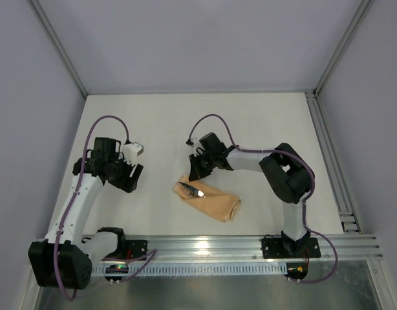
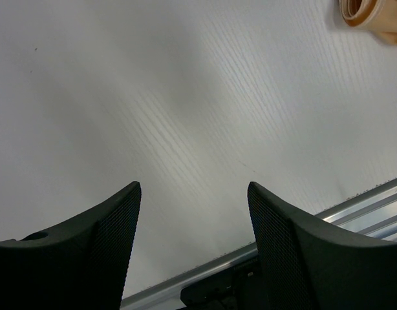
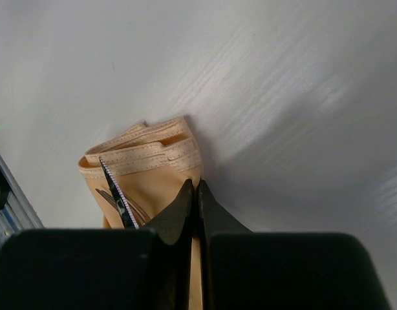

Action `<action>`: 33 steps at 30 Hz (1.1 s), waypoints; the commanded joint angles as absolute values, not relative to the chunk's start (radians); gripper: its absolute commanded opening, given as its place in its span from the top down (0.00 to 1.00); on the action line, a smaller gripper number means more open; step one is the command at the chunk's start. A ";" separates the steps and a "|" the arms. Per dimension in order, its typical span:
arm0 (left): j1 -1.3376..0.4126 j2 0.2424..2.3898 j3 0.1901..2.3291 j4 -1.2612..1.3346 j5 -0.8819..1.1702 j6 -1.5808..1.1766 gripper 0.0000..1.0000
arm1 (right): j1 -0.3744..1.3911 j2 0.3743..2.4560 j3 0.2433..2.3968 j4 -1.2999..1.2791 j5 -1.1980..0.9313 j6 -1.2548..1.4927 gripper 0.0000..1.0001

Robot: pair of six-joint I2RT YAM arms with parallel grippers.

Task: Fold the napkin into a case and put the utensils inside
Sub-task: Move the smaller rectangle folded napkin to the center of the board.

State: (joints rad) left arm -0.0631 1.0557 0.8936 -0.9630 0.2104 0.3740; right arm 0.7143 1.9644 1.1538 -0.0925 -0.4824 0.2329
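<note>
The peach-orange napkin (image 1: pixel 211 201) lies folded as a narrow case in the middle of the table, and its end also shows in the left wrist view (image 2: pixel 374 17). Utensils (image 1: pixel 196 192) stick out of its upper-left opening: a serrated knife blade (image 3: pixel 114 186) and fork tines (image 3: pixel 111 197) rest on the cloth (image 3: pixel 153 187). My right gripper (image 3: pixel 194 187) is shut, its tips together over the case's open end, right beside the utensils. I cannot tell whether cloth is pinched between them. My left gripper (image 2: pixel 194 194) hangs open over bare table, left of the case, with nothing between its fingers.
An aluminium rail (image 1: pixel 250 245) runs along the near edge, carrying both arm bases. A second rail (image 1: pixel 331 161) lines the right side. Grey walls enclose the white table (image 1: pixel 185 123) on three sides.
</note>
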 commanded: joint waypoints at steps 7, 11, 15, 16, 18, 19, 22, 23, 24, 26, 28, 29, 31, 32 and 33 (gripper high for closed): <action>-0.057 1.035 0.897 -0.956 0.207 0.380 0.31 | 0.603 2.042 1.249 0.052 -0.278 0.468 0.97; -0.057 1.034 0.899 -0.954 0.204 0.382 0.31 | 0.560 2.081 1.298 0.104 -0.218 0.586 0.97; -0.055 1.031 0.899 -0.953 0.199 0.383 0.31 | 0.548 2.129 1.385 0.104 -0.152 0.690 0.97; -0.055 1.029 0.899 -0.953 0.195 0.383 0.31 | 0.548 2.137 1.394 0.109 -0.137 0.743 0.97; -0.057 1.026 0.900 -0.953 0.192 0.383 0.31 | 0.543 2.151 1.402 0.133 -0.089 0.805 0.97; -0.055 1.026 0.900 -0.954 0.190 0.383 0.31 | 0.538 2.152 1.402 0.147 -0.071 0.866 0.97; -0.055 1.019 0.903 -0.956 0.187 0.383 0.31 | 0.526 2.152 1.385 0.187 0.012 0.952 0.97; -0.055 1.017 0.904 -0.954 0.187 0.385 0.31 | 0.523 2.151 1.382 0.193 0.049 0.994 0.97; -0.054 1.016 0.904 -0.956 0.186 0.387 0.31 | 0.519 2.146 1.382 0.193 0.069 1.009 0.97; -0.054 1.015 0.904 -0.956 0.186 0.385 0.31 | 0.511 2.145 1.385 0.192 0.123 1.038 0.97; -0.055 1.017 0.903 -0.954 0.186 0.387 0.31 | 0.503 2.154 1.403 0.189 0.143 1.052 0.97; -0.055 1.017 0.904 -0.956 0.183 0.387 0.31 | 0.494 2.163 1.428 0.181 0.143 1.067 0.97; -0.055 1.016 0.905 -0.954 0.183 0.388 0.31 | 0.486 2.204 1.460 0.181 0.129 1.075 0.97; -0.055 1.017 0.905 -0.954 0.183 0.388 0.31 | 0.485 2.220 1.482 0.169 0.112 1.075 0.97; -0.054 1.017 0.905 -0.954 0.183 0.387 0.31 | 0.483 2.236 1.535 0.160 0.106 1.057 0.97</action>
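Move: The folded napkin's far edge, by its utensil end, is still pinched in the right hand; its middle lies about 8 cm back and 6 cm to the right, on the board. The utensils in it are some 5 cm back and 1 cm to the right. The board's centre, where it is taken, is roughly 9 cm ahead and 2 cm right, about 1 cm lower. From the idle left hand that centre is some 15 cm ahead, 25 cm right and 12 cm down. The folded napkin is dragged forward over the board by the right hand, its nearly shut fingers keeping their pinch on the edge beside the utensils. The hand sweeps some 22 cm forward, drifting about 6 cm right and rising slightly, while it turns steadily clockwise by about 65 degrees to swing the napkin's long side towards straight ahead. ##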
